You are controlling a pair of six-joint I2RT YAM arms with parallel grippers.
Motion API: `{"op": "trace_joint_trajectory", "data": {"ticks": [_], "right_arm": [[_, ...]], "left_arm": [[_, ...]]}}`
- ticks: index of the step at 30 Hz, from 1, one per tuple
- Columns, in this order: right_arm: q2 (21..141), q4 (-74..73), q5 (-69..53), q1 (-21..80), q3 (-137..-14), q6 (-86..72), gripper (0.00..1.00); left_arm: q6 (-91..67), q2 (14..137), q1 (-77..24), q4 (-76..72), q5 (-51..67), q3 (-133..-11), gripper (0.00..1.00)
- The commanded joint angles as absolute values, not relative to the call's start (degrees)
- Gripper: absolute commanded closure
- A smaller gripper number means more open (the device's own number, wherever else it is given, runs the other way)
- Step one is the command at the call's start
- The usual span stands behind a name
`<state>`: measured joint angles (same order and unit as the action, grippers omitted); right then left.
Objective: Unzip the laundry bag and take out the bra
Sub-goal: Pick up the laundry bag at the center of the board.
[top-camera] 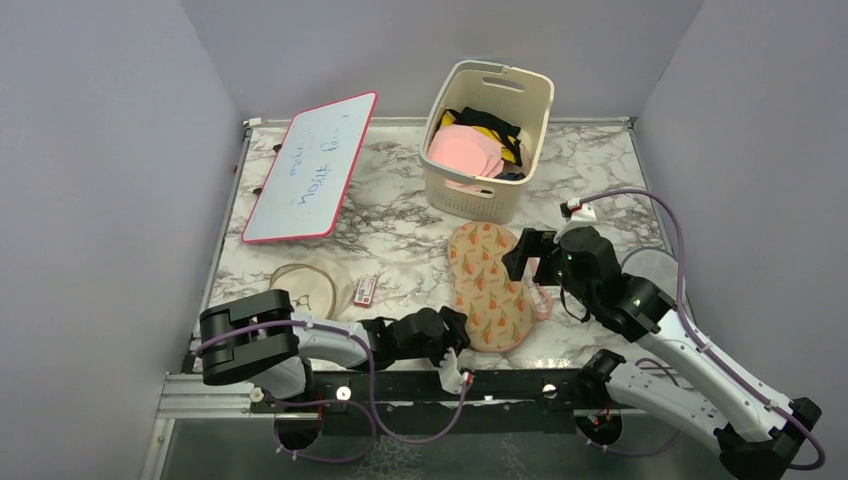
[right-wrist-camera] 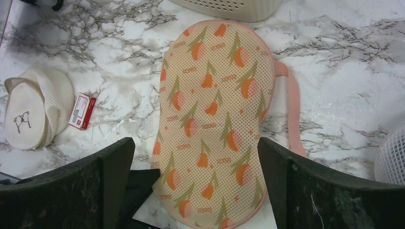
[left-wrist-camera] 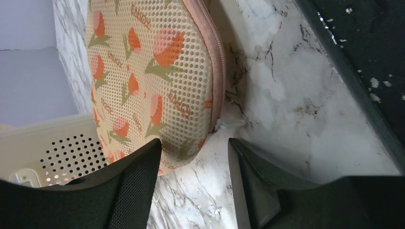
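The laundry bag (top-camera: 488,285) lies flat on the marble, a two-lobed beige mesh pouch with orange tulip prints. Its pink zip edging (left-wrist-camera: 218,62) runs closed along the side, and the pink loop (right-wrist-camera: 291,114) sticks out to the right. My left gripper (left-wrist-camera: 195,143) sits low at the bag's near end. Its jaws are apart, with the bag's rim just by the left finger (left-wrist-camera: 129,186) and bare marble between them. My right gripper (right-wrist-camera: 196,143) hovers wide open above the bag's far lobe, holding nothing. The bra is hidden.
A cream slotted basket (top-camera: 485,190) with pink, black and yellow garments stands behind the bag. A whiteboard (top-camera: 310,170) leans at the back left. A white round mesh pouch (right-wrist-camera: 33,112) and a small red box (right-wrist-camera: 82,111) lie left of the bag. The table's black front rail (left-wrist-camera: 363,71) is close.
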<state>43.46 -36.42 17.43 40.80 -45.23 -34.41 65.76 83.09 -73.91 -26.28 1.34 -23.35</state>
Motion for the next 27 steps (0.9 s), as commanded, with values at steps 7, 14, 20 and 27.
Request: {"op": "trace_joint_trajectory", "data": {"ticks": [7, 14, 20, 27], "right_arm": [[45.52, -34.17, 15.07, 40.78, -44.07, -33.66, 0.0], [47.98, -32.65, 10.35, 40.71, -43.27, -32.35, 0.0], [52.94, -32.6, 6.75, 40.78, -43.3, -31.19, 0.0], [56.14, -29.44, 4.18, 40.74, -45.13, -32.49, 0.01]], "left_arm": [[65.61, 84.48, -75.59, -27.97, -1.53, -25.56, 0.85], [54.95, 79.65, -75.85, -9.64, 0.23, -33.77, 0.97], [44.28, 75.96, -75.87, 0.33, 0.17, -38.51, 1.0], [31.66, 73.78, -70.93, 4.31, -2.57, -42.15, 1.0]]}}
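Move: The laundry bag's near-left corner is already between the left gripper's half-open fingers; the bag's middle lies about 10 cm ahead, 5 cm right and 1 cm below that hand. From the same hand, the red box is roughly 8 cm ahead and 21 cm left, and the laundry basket some 33 cm ahead and 3 cm right. For the right hand, the bag's middle is about 3 cm ahead, 3 cm left and 17 cm below. Shut the left gripper on the bag's near-left corner, pinching the fabric beside the zipper end, then lift it about 6 cm, rolling the wrist some 25 degrees around the fingers' length. Meanwhile, bring the open right gripper down over the bag and to the left, turning slightly counter-clockwise and tipping its fingers further down. ##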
